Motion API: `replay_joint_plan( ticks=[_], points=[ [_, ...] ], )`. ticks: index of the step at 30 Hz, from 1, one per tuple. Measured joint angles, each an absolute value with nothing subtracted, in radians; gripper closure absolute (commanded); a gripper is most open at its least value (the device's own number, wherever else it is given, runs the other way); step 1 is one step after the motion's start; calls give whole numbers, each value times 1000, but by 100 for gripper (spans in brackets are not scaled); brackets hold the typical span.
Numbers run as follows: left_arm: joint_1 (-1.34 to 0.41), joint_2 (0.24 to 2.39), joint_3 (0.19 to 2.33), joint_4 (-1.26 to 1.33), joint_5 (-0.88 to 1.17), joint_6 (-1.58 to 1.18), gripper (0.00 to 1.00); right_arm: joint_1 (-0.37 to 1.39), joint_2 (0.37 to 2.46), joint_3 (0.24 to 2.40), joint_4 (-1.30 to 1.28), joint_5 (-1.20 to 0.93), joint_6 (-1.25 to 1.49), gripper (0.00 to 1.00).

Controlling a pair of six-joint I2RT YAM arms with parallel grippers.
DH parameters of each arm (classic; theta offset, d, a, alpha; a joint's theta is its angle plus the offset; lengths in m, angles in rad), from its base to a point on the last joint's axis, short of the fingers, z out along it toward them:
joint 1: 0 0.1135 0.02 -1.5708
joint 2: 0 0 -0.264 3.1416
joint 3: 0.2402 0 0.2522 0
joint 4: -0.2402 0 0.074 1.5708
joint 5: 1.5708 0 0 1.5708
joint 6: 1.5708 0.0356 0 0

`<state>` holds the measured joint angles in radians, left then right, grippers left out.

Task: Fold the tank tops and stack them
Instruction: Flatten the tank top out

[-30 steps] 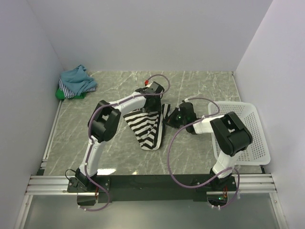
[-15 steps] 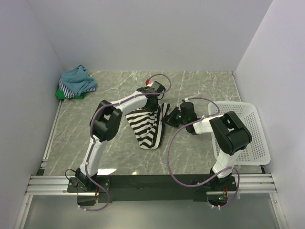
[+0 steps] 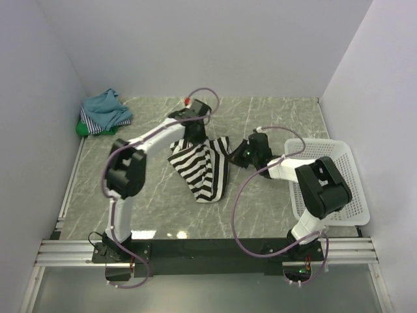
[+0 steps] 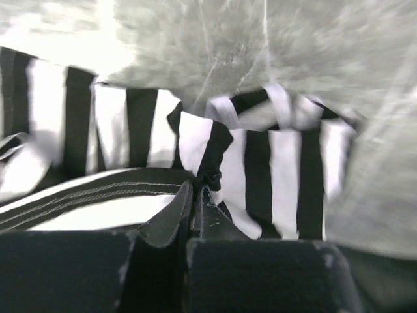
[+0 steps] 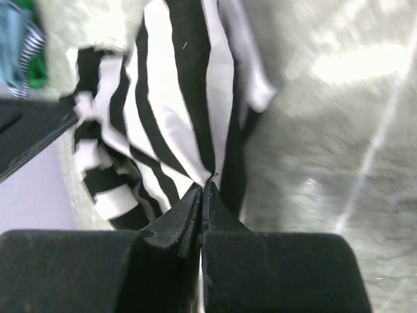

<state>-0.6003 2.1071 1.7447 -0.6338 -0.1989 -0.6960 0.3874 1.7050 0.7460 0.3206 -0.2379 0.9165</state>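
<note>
The black-and-white striped tank top hangs stretched between both grippers over the middle of the marble table. My left gripper is shut on its upper left edge; the left wrist view shows the cloth pinched at my left gripper. At the top's right edge, my right gripper is shut on the fabric, and the right wrist view has the stripes running out from my right gripper. A heap of teal, thin-striped and green tank tops lies in the far left corner.
A white lattice basket stands at the right edge of the table, beside the right arm. Walls close in the table at the back and on both sides.
My left gripper has shut on the striped top and moved back and to the left. The top now spreads wider between the two grippers. The right gripper has shifted slightly.
</note>
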Motion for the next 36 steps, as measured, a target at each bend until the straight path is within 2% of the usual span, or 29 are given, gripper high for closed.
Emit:
replay_joint_plan(
  ticks=[4, 9, 16, 23, 27, 32, 36],
  points=[
    [-529, 1935, 1664, -623, -155, -701, 99, 385, 1647, 839, 223, -182, 876, 100],
    [-348, 1713, 1577, -586, -144, -699, 99, 350, 1629, 995, 53, -86, 813, 100],
    [-252, 1568, 1431, -542, -103, -706, 99, 301, 1635, 1164, -104, -31, 758, 100],
    [-147, 1501, 1416, -536, -43, -723, 99, 257, 1708, 1522, -263, 49, 689, 100],
    [-157, 1399, 1416, -482, 20, -721, 99, 255, 1679, 1616, -277, 95, 638, 100],
    [-249, 1291, 1416, -412, 41, -709, 99, 254, 1672, 1723, -358, 130, 555, 100],
    [-278, 1266, 1404, -394, 26, -711, 99, 254, 1805, 2040, -471, 102, 495, 100]
  ],
)
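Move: Directly between and nearer the base lies the striped tank top, already pinched by both hands: its middle is about 9 cm back from the left hand, 1 cm left and 5 cm below, and about 4 cm back and 10 cm left of the right hand, 3 cm below. The empty basket sits some 35 cm right and 10 cm back of the right hand; the folded pile lies roughly 35 cm left and 18 cm ahead of the left hand. Keeping both pinches shut, the two hands hoist the tank top off the table and spread apart. The right rises about 34 cm while going forward and somewhat right; the left swings up and left some 20 cm, then continues to climb while easing back right and slightly towards the base. Both wrists tip up so the fingers point less steeply down. ##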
